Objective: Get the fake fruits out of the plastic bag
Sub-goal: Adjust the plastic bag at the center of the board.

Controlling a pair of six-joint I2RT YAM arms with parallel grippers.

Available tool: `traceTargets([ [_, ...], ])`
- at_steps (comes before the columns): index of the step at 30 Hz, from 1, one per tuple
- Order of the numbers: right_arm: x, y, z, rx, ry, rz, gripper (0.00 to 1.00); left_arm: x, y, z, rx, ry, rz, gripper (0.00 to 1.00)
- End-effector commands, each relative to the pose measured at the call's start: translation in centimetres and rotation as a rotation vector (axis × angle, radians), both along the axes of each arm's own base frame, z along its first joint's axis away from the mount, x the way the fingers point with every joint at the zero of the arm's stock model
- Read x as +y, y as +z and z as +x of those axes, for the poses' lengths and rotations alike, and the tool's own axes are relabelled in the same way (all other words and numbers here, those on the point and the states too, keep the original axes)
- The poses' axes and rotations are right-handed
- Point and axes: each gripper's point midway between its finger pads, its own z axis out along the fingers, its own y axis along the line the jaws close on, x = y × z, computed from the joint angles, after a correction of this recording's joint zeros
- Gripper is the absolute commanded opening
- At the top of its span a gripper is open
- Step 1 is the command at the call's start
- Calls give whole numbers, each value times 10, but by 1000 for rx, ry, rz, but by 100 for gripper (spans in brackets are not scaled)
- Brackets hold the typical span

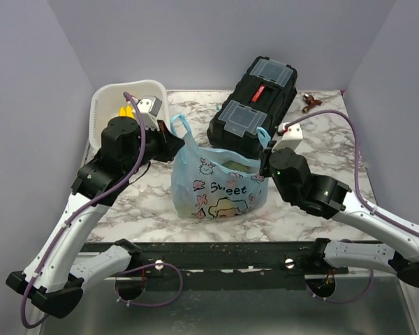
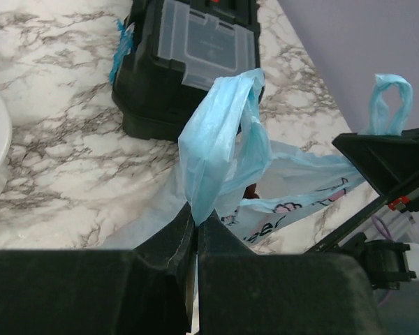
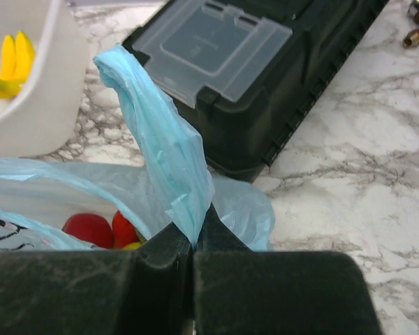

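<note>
The light-blue plastic bag (image 1: 220,183) with pink cartoon print stands upright mid-table, its mouth held apart between both arms. My left gripper (image 1: 173,137) is shut on the bag's left loop handle (image 2: 216,139), the film pinched between the fingertips (image 2: 195,222). At the other side, the right gripper (image 3: 195,241) is shut on the right handle (image 3: 160,139). Inside the bag I see two small red fake fruits (image 3: 87,229) and a bit of yellow beside them (image 3: 133,246). In the left wrist view a dark red piece (image 2: 250,190) shows in the bag's mouth.
A black toolbox (image 1: 255,105) with clear lid panels lies just behind the bag, close to both handles. A white basket (image 1: 129,112) stands at the back left with yellow pieces (image 3: 10,63) in it. A small brown-red object (image 1: 309,102) lies at the back right.
</note>
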Motion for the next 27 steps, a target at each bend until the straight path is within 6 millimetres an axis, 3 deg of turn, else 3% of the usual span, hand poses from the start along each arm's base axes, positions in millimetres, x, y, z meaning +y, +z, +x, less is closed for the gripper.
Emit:
traceTargets([
  [1,-2,49,10,-92,-26,11,1,-10,51,-12,-90,-94,-69,0],
  [4,-3,61,10,-110,-28,36,1,-9,52,-16,-96,-95,-78,0],
  [6,-1,55,7,-100,-12,60,1,-8,42,-17,-84,-90,-78,0],
  [8,1,37,3,-71,6,75,2,-6,17,-17,-37,-79,-66,0],
  [12,5,-26,-12,60,43,75,12,-6,-29,-24,74,-80,-43,0],
  [15,1,-64,-25,160,53,50,17,-10,-42,-37,102,-126,-69,0],
  [17,-6,-75,-31,195,45,38,22,-13,-46,-45,105,-154,-96,0],
  [21,-13,-62,-36,188,55,36,44,-12,-46,-51,106,-163,-103,0],
  [27,-9,0,-31,77,156,-35,89,-12,-33,-48,70,-170,-95,0],
])
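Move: Both grippers already pinch the plastic bag's handles. The bag's middle is about 13 cm right of the left gripper, 3 cm nearer the base and 20 cm below; from the right gripper it is some 16 cm left, 3 cm back and 14 cm down. From the left gripper, the black toolbox lies roughly 27 cm ahead and 26 cm right, the white bin about 25 cm ahead and 23 cm left, both some 27 cm lower. Lift both grippers about 4 cm with the bag by its handles, then drop them together some 10 cm towards the board while drawing them back 3 to 5 cm, away from the toolbox, fingertips tipping slightly down. Keep the left fingers shut on their handle; spread the right ones wide on the way, ending with a short rise. ##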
